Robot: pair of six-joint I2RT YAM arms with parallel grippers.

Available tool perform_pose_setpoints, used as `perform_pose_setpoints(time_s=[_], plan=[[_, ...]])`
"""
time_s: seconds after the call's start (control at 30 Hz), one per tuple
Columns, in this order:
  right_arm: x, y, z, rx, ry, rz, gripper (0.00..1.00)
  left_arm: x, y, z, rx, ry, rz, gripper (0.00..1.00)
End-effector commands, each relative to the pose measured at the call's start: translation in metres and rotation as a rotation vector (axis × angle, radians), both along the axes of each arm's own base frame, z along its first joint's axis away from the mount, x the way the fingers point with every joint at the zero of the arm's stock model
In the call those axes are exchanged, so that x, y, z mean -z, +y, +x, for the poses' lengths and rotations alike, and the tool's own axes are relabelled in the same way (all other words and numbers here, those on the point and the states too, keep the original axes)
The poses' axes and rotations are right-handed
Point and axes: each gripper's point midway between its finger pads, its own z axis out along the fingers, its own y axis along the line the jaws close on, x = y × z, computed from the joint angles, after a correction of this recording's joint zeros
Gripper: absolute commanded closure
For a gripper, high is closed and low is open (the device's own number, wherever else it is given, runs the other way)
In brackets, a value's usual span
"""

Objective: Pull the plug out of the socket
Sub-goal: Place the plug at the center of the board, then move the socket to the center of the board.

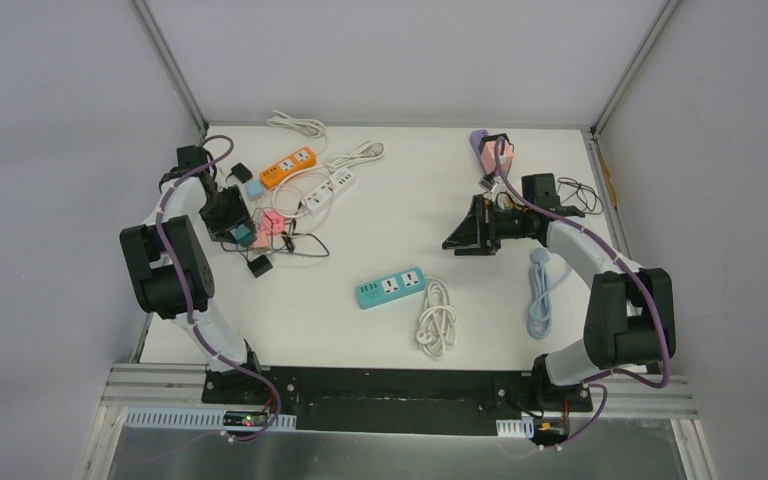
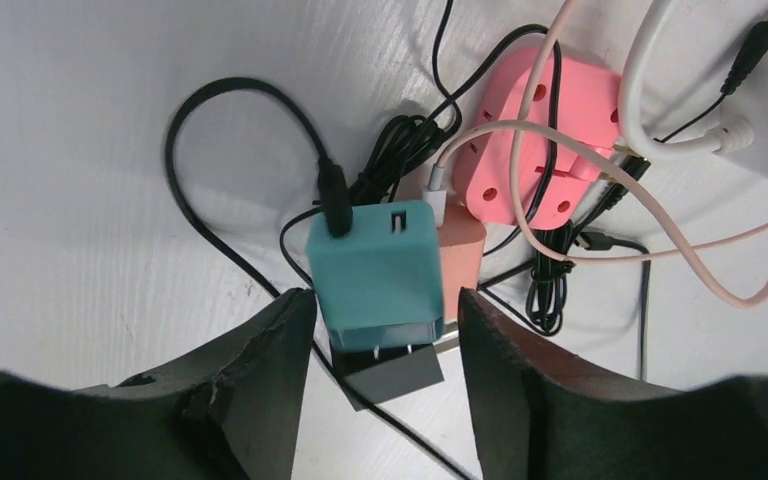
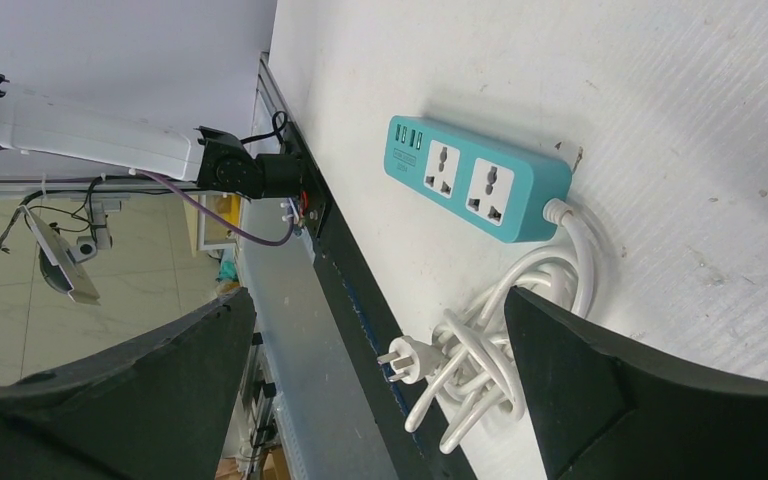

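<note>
A teal plug block (image 2: 375,270) lies between the fingers of my left gripper (image 2: 385,305). A black cable runs into its top, and its two bare prongs point toward me above a dark grey block (image 2: 397,375). The left finger (image 2: 270,370) sits against the plug's side. The right finger (image 2: 520,380) stands a little off it, so the jaws are open. The pink socket cube (image 2: 545,140) lies apart to the upper right, crossed by cables, with a salmon plug (image 2: 462,255) beside the teal one. My right gripper (image 1: 465,232) hovers open and empty.
Orange (image 1: 288,167) and white (image 1: 328,190) power strips lie behind the left gripper amid tangled cables. A teal power strip (image 1: 390,287) with a coiled white cord (image 1: 437,320) sits at centre front. A light blue cable (image 1: 540,295) and a purple-pink socket (image 1: 490,150) are on the right.
</note>
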Motion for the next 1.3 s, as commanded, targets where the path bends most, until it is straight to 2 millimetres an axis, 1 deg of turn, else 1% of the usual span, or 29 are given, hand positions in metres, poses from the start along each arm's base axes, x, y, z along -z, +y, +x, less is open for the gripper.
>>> perform_pose_setpoints(time_s=[0.0,0.1,0.23,0.33,0.4,0.63,0.67,0.7,0.73,0.8,0.83,0.97,1.03,1.07,1.17,1.27], plan=[[-0.011,-0.001,0.007,-0.006,-0.075,0.001,0.00,-0.042,0.008,0.008,-0.015,-0.117,0.045,0.42],[-0.011,-0.002,0.007,-0.008,-0.077,-0.001,0.00,-0.059,0.009,0.008,-0.019,-0.157,0.066,0.38],[-0.011,-0.002,0.006,-0.012,-0.085,-0.003,0.00,-0.084,0.009,0.006,-0.016,-0.220,0.087,0.37],[-0.011,-0.003,0.005,-0.018,-0.102,-0.010,0.00,-0.108,0.005,0.002,-0.007,-0.286,0.089,0.37],[-0.010,-0.004,0.004,-0.022,-0.108,-0.019,0.00,-0.127,-0.003,-0.005,0.007,-0.342,0.073,0.37],[-0.001,-0.008,0.001,-0.035,-0.139,-0.058,0.00,-0.168,-0.036,-0.035,0.044,-0.539,-0.002,0.36],[-0.001,-0.008,0.000,-0.036,-0.140,-0.057,0.00,-0.174,-0.041,-0.039,0.051,-0.572,-0.019,0.34],[-0.001,-0.008,0.000,-0.036,-0.139,-0.056,0.00,-0.179,-0.047,-0.042,0.059,-0.610,-0.041,0.27],[-0.001,-0.009,0.000,-0.035,-0.135,-0.058,0.00,-0.183,-0.055,-0.046,0.062,-0.643,-0.080,0.20],[0.003,-0.009,0.000,-0.049,-0.158,-0.065,0.00,-0.186,-0.070,-0.048,0.063,-0.714,-0.171,0.11],[0.004,-0.010,0.000,-0.050,-0.160,-0.071,0.00,-0.185,-0.075,-0.050,0.051,-0.731,-0.219,0.09],[0.008,-0.011,-0.002,-0.057,-0.166,-0.085,0.00,-0.170,-0.090,-0.056,0.036,-0.721,-0.339,0.07],[0.008,-0.012,-0.002,-0.059,-0.174,-0.089,0.00,-0.168,-0.094,-0.060,0.025,-0.710,-0.375,0.03],[0.009,-0.012,-0.003,-0.060,-0.176,-0.090,0.00,-0.168,-0.096,-0.062,0.024,-0.712,-0.388,0.01],[0.009,-0.012,-0.003,-0.063,-0.182,-0.092,0.00,-0.181,-0.110,-0.072,0.069,-0.757,-0.385,0.01],[0.010,-0.012,-0.002,-0.065,-0.183,-0.094,0.00,-0.189,-0.136,-0.087,0.160,-0.807,-0.330,0.01]])
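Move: The teal plug sits right between the left fingertips, its middle about 1 cm below the hand point. The peach plug is roughly 4 cm to the hand's right and level with it; the pink socket is some 7 cm right and 3 cm ahead, the black adapter about 4 cm right and 6 cm back. The teal power strip lies some 34 cm right and 11 cm back. From the right hand the teal plug is about 48 cm left, 8 cm ahead and 10 cm lower. The teal plug is left among the other plugs as the left fingers, already loosening, spread further and come free of its sides. The left hand rises some 16 cm, then swings right and back towards the teal power strip, dipping slightly; the fingers go wide open and tilt forward-up and to the right, about 40 degrees in all. The empty, open right hand sinks about 2 cm. ##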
